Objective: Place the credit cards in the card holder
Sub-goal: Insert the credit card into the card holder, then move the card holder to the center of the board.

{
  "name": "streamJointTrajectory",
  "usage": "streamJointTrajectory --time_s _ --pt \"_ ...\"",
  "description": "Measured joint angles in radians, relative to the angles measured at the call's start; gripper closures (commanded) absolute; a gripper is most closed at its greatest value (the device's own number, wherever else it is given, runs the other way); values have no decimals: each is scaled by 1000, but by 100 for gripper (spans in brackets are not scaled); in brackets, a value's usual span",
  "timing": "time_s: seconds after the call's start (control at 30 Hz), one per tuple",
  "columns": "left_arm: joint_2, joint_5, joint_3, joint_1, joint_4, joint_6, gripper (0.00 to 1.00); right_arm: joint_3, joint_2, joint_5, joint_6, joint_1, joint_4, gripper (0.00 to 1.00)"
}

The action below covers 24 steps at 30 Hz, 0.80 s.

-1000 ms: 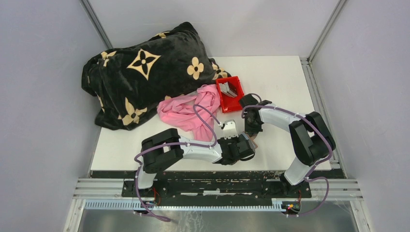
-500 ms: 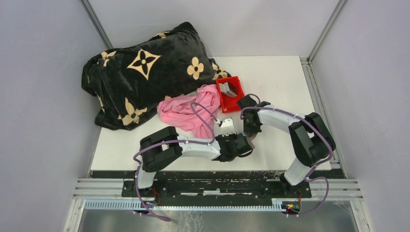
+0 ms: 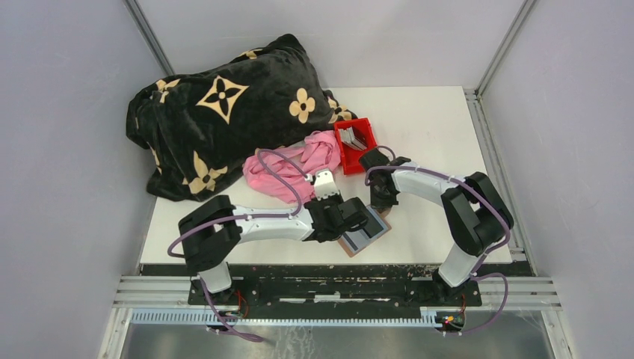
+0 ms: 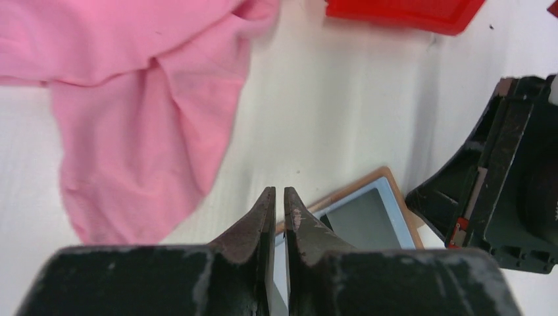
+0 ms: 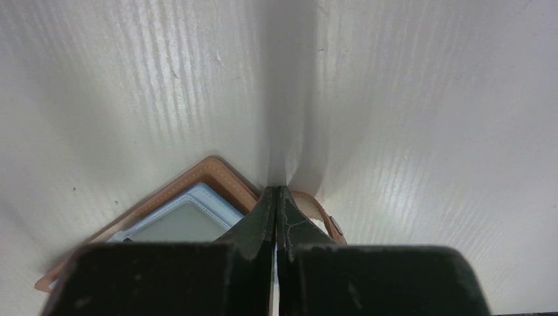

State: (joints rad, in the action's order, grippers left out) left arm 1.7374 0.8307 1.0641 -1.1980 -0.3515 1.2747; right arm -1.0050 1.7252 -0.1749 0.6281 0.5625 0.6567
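The card holder (image 3: 366, 238) lies open near the table's front edge, brown leather with a pale blue lining and a grey window (image 4: 365, 220). My left gripper (image 3: 359, 222) hovers at its left side. Its jaws (image 4: 277, 191) stand a narrow slit apart, and only the lining shows through the slit. My right gripper (image 3: 383, 203) is shut and presses its tips (image 5: 275, 189) down at the holder's far corner (image 5: 197, 181), beside the snap tab (image 5: 322, 217). Several grey credit cards (image 3: 357, 139) stand in the red bin (image 3: 350, 161).
A pink cloth (image 3: 288, 172) lies left of the bin and close to my left arm (image 4: 131, 99). A black blanket with tan flowers (image 3: 217, 112) fills the back left. The bin's edge (image 4: 401, 10) shows ahead of my left gripper, with my right gripper's body (image 4: 507, 171) to its right.
My left arm has swung left and drawn its gripper back off the card holder, which now shows open. My right gripper stayed pressed on the far corner.
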Motion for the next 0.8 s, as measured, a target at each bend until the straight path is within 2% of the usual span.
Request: streamJointTrajectory --time_s 0.3,0.47,0.63,0.8 --pt "-201 -3 -122 0 -63 13 82 -32 24 0 23 29 18 99" --pt "-294 -31 -214 -101 -46 46 82 -34 21 1 29 32 18 99" --pt "-276 -69 -236 -225 -40 87 82 -34 19 1 30 34 17 99" --pt "-216 -85 -236 -250 -32 117 81 -31 14 1 31 39 11 99"
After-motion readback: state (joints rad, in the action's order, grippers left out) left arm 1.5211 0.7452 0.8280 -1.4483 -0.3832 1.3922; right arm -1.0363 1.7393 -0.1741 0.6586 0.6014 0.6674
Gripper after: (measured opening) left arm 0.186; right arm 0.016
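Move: The card holder lies open beneath my empty left hand: its middle is about 3 cm back, level sideways and roughly 7 cm below. From there the red box is some 16 cm ahead and 1 cm to the left, and the pink cloth's middle about 11 cm ahead and 14 cm left. From my right fingertips, at the holder's strap-side edge, its middle lies about 4 cm back and 4 cm left. I swing my left hand in an arc over the holder's near side, first left about 4 cm while rising slightly, then back some 11 cm and down again, turning it roughly 13 degrees clockwise, its fingers barely parted. My closed right fingertips stay low at the holder's strap-side edge and push it left about 1.5 cm. ##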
